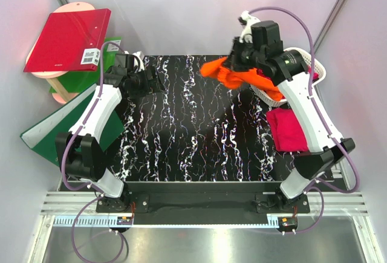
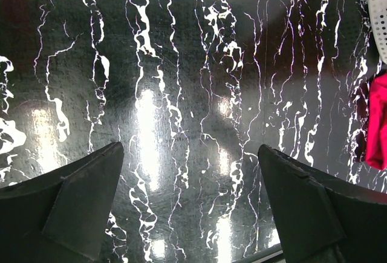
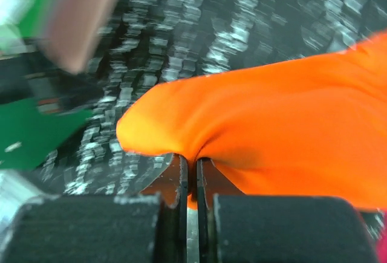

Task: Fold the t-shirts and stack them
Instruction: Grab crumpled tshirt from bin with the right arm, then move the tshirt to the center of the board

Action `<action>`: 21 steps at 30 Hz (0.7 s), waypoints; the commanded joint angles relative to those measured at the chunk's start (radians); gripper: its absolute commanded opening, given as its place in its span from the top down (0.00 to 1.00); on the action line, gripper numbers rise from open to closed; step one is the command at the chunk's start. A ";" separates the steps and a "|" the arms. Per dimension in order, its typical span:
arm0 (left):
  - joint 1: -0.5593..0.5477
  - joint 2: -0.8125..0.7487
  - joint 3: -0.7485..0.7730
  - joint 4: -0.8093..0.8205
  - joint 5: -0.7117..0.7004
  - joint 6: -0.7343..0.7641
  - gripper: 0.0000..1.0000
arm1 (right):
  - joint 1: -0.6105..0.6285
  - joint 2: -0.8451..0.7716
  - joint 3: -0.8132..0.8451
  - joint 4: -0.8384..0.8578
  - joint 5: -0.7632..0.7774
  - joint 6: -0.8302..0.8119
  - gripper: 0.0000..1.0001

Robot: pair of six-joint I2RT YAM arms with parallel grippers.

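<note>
A bright orange t-shirt (image 1: 217,72) hangs bunched above the back right of the black marbled table (image 1: 187,136), one end trailing toward the white basket (image 1: 314,69). My right gripper (image 1: 234,64) is shut on a fold of it. In the right wrist view the jaws (image 3: 192,166) pinch the orange t-shirt (image 3: 272,130) tightly. A magenta-pink t-shirt (image 1: 287,129) lies folded on the table's right side, and its edge (image 2: 376,121) shows in the left wrist view. My left gripper (image 1: 156,83) hovers open over the back left, and nothing lies between its fingers (image 2: 78,202).
A red binder (image 1: 69,39) rests on a round wooden stand (image 1: 60,90) at the back left. A green binder (image 1: 66,124) leans off the table's left edge under my left arm. The white basket (image 2: 380,3) stands at the back right corner.
</note>
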 commanded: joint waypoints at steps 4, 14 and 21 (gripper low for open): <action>-0.001 0.016 0.049 0.021 -0.059 -0.024 0.01 | 0.220 0.145 0.371 -0.180 -0.127 -0.076 1.00; 0.008 0.062 0.118 -0.037 -0.171 -0.052 0.01 | 0.346 0.130 0.516 -0.271 0.037 -0.110 1.00; 0.010 0.053 0.147 -0.047 -0.193 -0.064 0.01 | 0.331 0.076 -0.030 -0.038 0.502 -0.169 1.00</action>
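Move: The orange t-shirt already hangs in my right hand, its free end trailing right, across the bin. The bare middle of the table lies about 10 cm back from this hand, 13 cm to its left and 34 cm below. The bin is some 20 cm to the right and 6 cm farther out, the folded red t-shirt roughly 22 cm right and 14 cm back. From my left hand, that bare middle is around 11 cm back, 15 cm right, 19 cm down. I fling the t-shirt out with my shut right hand: a fast swing about 13 cm left, 10 cm back and rising, away from the bin, the wrist turning some 25 degrees counter-clockwise. Then I snap back right and down with a little forward, unwinding part of that turn, the pinch kept. My left hand, open and empty, eases a few centimetres left and forward. ##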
